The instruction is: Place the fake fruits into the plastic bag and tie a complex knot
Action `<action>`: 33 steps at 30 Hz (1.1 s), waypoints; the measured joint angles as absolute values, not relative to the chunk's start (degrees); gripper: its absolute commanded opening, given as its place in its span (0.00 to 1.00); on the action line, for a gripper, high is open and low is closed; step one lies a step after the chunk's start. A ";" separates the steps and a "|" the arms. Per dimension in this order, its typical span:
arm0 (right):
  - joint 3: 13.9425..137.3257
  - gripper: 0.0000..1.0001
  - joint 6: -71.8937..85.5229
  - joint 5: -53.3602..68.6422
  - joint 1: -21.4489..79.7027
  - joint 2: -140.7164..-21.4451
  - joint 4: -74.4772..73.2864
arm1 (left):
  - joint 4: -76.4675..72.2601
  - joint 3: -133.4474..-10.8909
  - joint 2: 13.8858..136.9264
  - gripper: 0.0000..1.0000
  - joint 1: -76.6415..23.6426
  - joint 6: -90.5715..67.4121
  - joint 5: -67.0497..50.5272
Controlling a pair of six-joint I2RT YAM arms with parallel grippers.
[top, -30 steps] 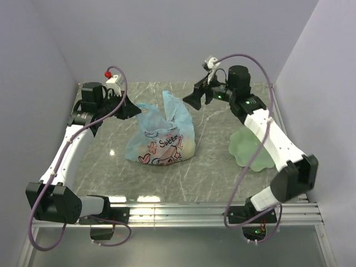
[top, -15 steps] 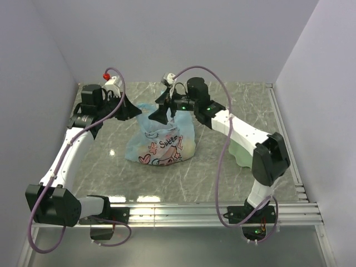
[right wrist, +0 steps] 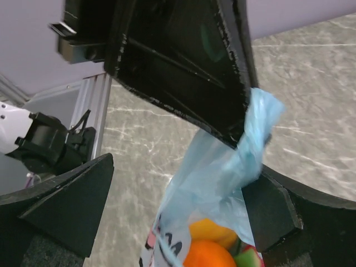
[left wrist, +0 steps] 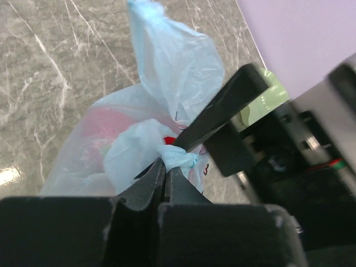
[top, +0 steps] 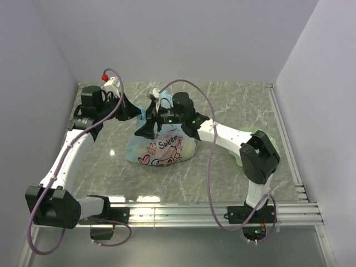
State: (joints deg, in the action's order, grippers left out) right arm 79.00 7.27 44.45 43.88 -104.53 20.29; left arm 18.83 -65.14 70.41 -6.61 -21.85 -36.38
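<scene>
The plastic bag (top: pixel 161 147), light blue with pink cartoon print, sits mid-table with the fake fruits inside. An orange fruit (right wrist: pixel 208 257) and a yellow one (right wrist: pixel 214 231) show through it, and a red one (left wrist: pixel 105 122) in the left wrist view. My left gripper (top: pixel 137 114) is shut on the bunched end of one bag handle (left wrist: pixel 178 157), pulled taut to the left. My right gripper (top: pixel 146 129) is open, its fingers (right wrist: pixel 72 206) straddling that stretched handle (right wrist: pixel 222 167) just below the left gripper. The other handle (left wrist: pixel 167 55) stands upright and free. No knot shows.
A pale green wavy-edged plate (top: pixel 236 158) lies at the right, mostly under my right arm. The right arm stretches across the table from its base to the bag. Walls close in the back and both sides.
My right arm has swung from the back right across to the bag, bringing its open gripper around the handle held by the left gripper. The left gripper has stayed shut in place.
</scene>
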 measured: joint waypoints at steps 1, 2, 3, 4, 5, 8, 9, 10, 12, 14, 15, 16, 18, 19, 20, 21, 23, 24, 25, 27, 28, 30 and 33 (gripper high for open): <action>79.00 1.00 7.70 44.27 44.16 -105.23 21.06 | 18.74 -65.14 70.52 0.00 -6.61 -22.22 -36.38; 79.00 1.00 8.08 43.94 44.34 -105.95 21.54 | 18.63 -65.14 70.65 0.00 -6.61 -22.44 -36.38; 79.00 1.00 8.32 43.48 44.38 -106.50 21.89 | 18.46 -65.14 70.76 0.00 -6.61 -22.85 -36.38; 79.00 0.99 8.60 43.00 44.38 -107.13 22.24 | 18.26 -65.12 70.78 0.00 -6.61 -23.35 -36.34; 79.00 0.94 9.02 42.59 44.38 -107.70 22.52 | 18.02 -65.12 70.78 0.00 -6.61 -23.79 -36.32; 78.65 0.85 9.32 41.36 44.36 -109.14 23.46 | 17.34 -65.06 70.63 0.00 -6.61 -24.77 -36.07; 78.15 0.83 9.28 41.12 44.31 -109.40 23.66 | 17.32 -64.86 70.46 0.00 -6.59 -24.95 -36.01; 77.38 0.81 9.30 40.91 44.27 -109.51 23.99 | 17.41 -64.45 70.17 0.00 -6.55 -25.06 -35.90; 75.75 0.79 9.08 40.62 44.23 -109.54 24.71 | 17.45 -63.51 69.41 0.00 -6.44 -25.26 -35.70; 74.02 0.70 8.80 40.47 44.21 -109.54 25.78 | 17.91 -62.26 68.20 0.00 -6.33 -25.28 -35.31; 73.36 0.65 8.54 40.47 44.12 -109.54 26.22 | 18.31 -61.60 67.37 0.00 -6.28 -25.28 -34.98; 72.93 0.54 8.38 40.45 44.01 -109.54 26.48 | 18.57 -60.97 66.48 0.00 -6.20 -25.23 -34.61; 72.18 0.35 7.79 40.42 44.01 -109.51 27.11 | 19.35 -60.16 64.71 0.00 -6.09 -25.06 -34.09; 72.07 0.17 7.73 40.36 43.97 -109.51 27.31 | 19.99 -59.83 63.59 0.00 -6.07 -24.71 -33.71; 72.07 0.11 7.38 40.38 43.90 -109.51 27.51 | 20.60 -59.57 62.57 0.00 -6.07 -24.36 -33.50; 72.10 0.06 7.64 40.29 43.83 -109.51 27.31 | 21.10 -59.44 61.76 0.00 -6.07 -23.70 -33.39; 72.49 0.00 7.31 40.82 43.81 -109.49 27.24 | 22.61 -59.40 60.34 0.20 -6.07 -21.61 -33.30; 72.79 0.00 6.98 40.93 43.86 -109.43 26.87 | 23.18 -59.53 60.14 0.33 -6.07 -19.86 -33.41; 72.86 0.00 6.46 40.53 43.86 -109.36 25.67 | 24.08 -60.16 60.05 0.44 -5.98 -18.11 -33.65; 72.84 0.00 5.58 40.10 43.62 -109.40 22.87 | 25.96 -62.54 60.40 0.59 -5.69 -13.87 -33.78; 72.84 0.00 4.97 40.01 43.48 -109.40 21.26 | 27.09 -64.45 60.84 0.62 -5.61 -11.88 -33.74; 72.84 0.00 3.81 39.90 43.46 -109.40 19.53 | 29.08 -69.32 62.50 0.70 -5.56 -7.46 -33.74; 72.84 0.00 1.58 39.79 43.44 -109.38 17.82 | 31.88 -76.55 66.08 0.77 -5.58 -1.58 -34.28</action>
State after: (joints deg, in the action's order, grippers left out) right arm 72.84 1.58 39.79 43.44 -109.38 17.82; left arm 31.88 -76.55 66.08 -5.58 -1.58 -34.28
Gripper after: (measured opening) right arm 0.011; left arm 0.752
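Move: The left hand still holds the near bag handle shut in its fingers; the right gripper's open jaws are about 3 cm back and 3 cm right of it, at about its height. From the right hand, the stretch of near bag handle to grip lies some 3 cm ahead and 6 cm lower. The bag body is level with the right hand fore and aft, about 5 cm right and 16 below; the far handle stands roughly 13 ahead, 12 right and 10 lower. Downward about 7 cm goes the right hand, its fingers closing until they pinch the near bag handle below the left fingers. The left hand keeps its hold and draws back some 4 cm and slightly left, then opens, lets go and rises clear by about 6 cm, tipping its fingers up. The right, still pinching, sinks another 3 cm. ##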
